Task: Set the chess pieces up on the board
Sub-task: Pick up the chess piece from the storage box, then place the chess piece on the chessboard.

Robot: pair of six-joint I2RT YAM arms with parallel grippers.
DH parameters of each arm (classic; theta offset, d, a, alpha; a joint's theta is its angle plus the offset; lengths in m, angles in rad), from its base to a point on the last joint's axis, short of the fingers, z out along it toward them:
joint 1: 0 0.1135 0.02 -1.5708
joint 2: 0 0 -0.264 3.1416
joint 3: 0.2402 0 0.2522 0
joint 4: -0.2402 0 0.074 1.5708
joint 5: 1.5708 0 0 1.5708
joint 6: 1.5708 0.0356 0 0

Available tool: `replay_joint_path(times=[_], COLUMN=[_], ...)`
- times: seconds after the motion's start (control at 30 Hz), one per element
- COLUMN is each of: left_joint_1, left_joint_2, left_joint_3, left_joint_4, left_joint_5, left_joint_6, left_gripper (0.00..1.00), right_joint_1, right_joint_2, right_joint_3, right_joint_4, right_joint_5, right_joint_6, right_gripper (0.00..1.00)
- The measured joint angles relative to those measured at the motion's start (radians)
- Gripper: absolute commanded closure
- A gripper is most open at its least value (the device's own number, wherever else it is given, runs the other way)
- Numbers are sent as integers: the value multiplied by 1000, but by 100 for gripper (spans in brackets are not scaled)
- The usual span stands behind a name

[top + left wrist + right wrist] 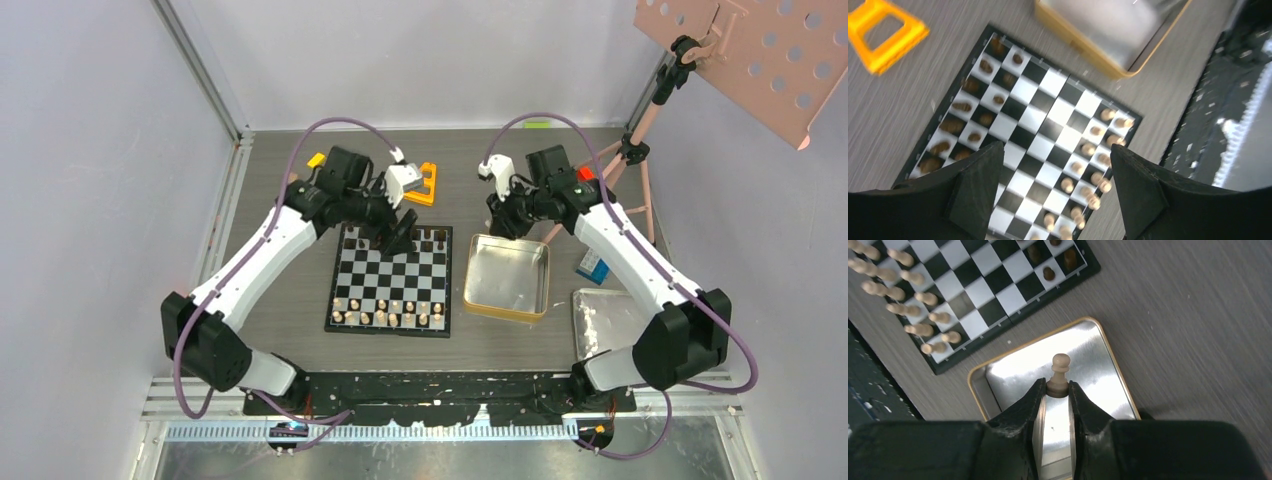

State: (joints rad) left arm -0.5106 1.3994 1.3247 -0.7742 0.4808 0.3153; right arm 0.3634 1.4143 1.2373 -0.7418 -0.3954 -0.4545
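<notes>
The checkered board (388, 272) lies at the table's middle. Pale chess pieces (390, 316) fill its near rows, and dark pieces (432, 240) stand along its far rows. My left gripper (400, 240) hovers over the board's far side. In the left wrist view it (1056, 151) is open and empty above the board (1060, 111), with pale pieces (1088, 148) and dark pieces (962, 106) blurred below. My right gripper (1057, 387) is shut on the base of a pale pawn (1060, 371) above the gold tin (1098, 370).
The gold tin (500, 316) sits right of the board, and a silver tray (605, 320) lies further right. An orange frame (425, 185) lies behind the board. A blue item (594, 267) and a tripod with a pink perforated plate (760, 50) stand at the back right.
</notes>
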Motion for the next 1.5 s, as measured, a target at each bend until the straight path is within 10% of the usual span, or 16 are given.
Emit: replay_joint_path(times=[0.73,1.5], left_joint_1=[0,10], left_joint_2=[344,380], left_joint_3=[237,227], left_joint_4=[348,452], left_joint_5=[571,631], left_joint_6=[-754,-911], left_gripper=[49,54], right_joint_1=[102,103], right_joint_2=[-9,-36], right_joint_3=[129,128], right_joint_4=[21,23], right_joint_5=[-233,-223], right_joint_6=[200,200], right_gripper=[96,97])
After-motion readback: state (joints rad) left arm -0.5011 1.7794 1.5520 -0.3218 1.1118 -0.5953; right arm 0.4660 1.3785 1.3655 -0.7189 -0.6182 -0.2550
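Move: Some 20 cm to the left hand's right, about 5 cm ahead and roughly level with it, is the light chess piece already pinched by the right hand; the chessboard's middle lies about 4 cm ahead, 7 cm left and 17 cm below the left hand. From the right hand, the left gripper waits about 20 cm left, 5 cm back and level, while the storage box's middle is 2 cm back, 5 cm right and 14 cm below. Swinging right about 12 cm and up some 7 cm, the left hand meets the chess piece, its wrist turning roughly 55 degrees until the fingers point right, nearly level, and narrow around the piece's free end without shutting. The right hand keeps its pinch, bringing the piece left and up about 7 cm each and 3 cm back, its wrist tilting slightly. ##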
